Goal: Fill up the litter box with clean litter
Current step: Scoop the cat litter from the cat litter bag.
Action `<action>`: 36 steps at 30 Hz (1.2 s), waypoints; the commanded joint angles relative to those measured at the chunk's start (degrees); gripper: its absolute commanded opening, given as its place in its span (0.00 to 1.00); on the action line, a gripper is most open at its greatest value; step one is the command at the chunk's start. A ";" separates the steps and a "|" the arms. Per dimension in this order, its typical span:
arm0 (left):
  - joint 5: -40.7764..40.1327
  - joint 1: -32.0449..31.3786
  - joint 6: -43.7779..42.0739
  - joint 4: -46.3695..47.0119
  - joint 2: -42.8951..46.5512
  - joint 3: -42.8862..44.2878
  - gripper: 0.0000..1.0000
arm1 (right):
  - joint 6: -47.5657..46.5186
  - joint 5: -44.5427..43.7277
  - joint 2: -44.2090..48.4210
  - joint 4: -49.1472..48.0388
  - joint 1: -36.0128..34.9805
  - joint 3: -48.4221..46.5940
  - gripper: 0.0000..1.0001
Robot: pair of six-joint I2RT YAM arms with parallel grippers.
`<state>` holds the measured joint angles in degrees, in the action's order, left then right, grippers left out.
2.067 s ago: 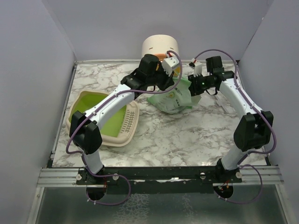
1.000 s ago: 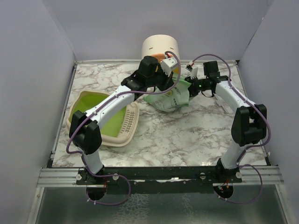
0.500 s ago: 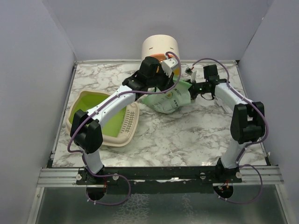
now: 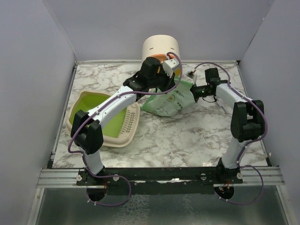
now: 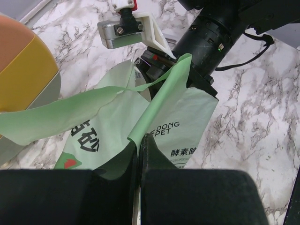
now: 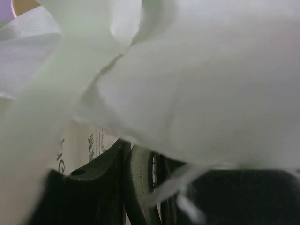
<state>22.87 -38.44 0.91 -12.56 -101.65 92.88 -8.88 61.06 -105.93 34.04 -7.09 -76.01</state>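
Note:
The litter box (image 4: 123,133), a cream tray with a lime-green inside and a slotted panel, sits at the left. The mint-green litter bag (image 4: 169,103) with dark print lies at the back centre. My left gripper (image 4: 168,84) is shut on a strip of the bag's torn top edge, seen in the left wrist view (image 5: 139,138). My right gripper (image 4: 190,89) is shut on the opposite edge of the bag's mouth; pale bag film fills the right wrist view above its fingers (image 6: 127,152). The bag (image 5: 187,117) hides the litter.
A cream cylinder (image 4: 161,47) with an orange and yellow face (image 5: 23,61) stands at the back, just behind the bag. Grey walls enclose the marble table (image 4: 187,136) on the left, back and right.
The right arm's elbow has drawn in toward the centre and its wrist has turned at the bag's mouth. The bag has sagged lower and a little to the left. The left arm has barely moved.

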 commanded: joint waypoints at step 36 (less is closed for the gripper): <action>-15.30 3.14 -1.45 0.00 14.96 -5.33 0.03 | -7.69 21.70 -3.34 30.58 7.85 -23.23 0.01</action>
<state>11.66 -36.07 -1.63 -17.21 -91.31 87.48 -12.43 73.89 -108.05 56.60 -0.43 -95.20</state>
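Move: The right hand grips the shovel by its handle, with its fingers inside the cat litter bag's mouth. The bag's middle lies about 13 cm to its left, 6 cm back and 6 cm lower. The striped drum stands some 15 cm left and 13 cm ahead, thin pale strips about 19 cm right and 3 cm back. The left hand pinches the bag's rim, with the bag's middle about 18 cm below and 5 cm back, no distance sideways; the litter box is roughly 33 cm left, 15 cm back and 24 cm below it. Upward, about 10 cm, the right hand draws the shovel by its handle, easing slightly right late on as its fingertips tilt up some 10 degrees and its fingers come clear of the bag's mouth. The left hand keeps its pinch on the rim and pulls it left about 7 cm, rising slightly and turning counter-clockwise. ##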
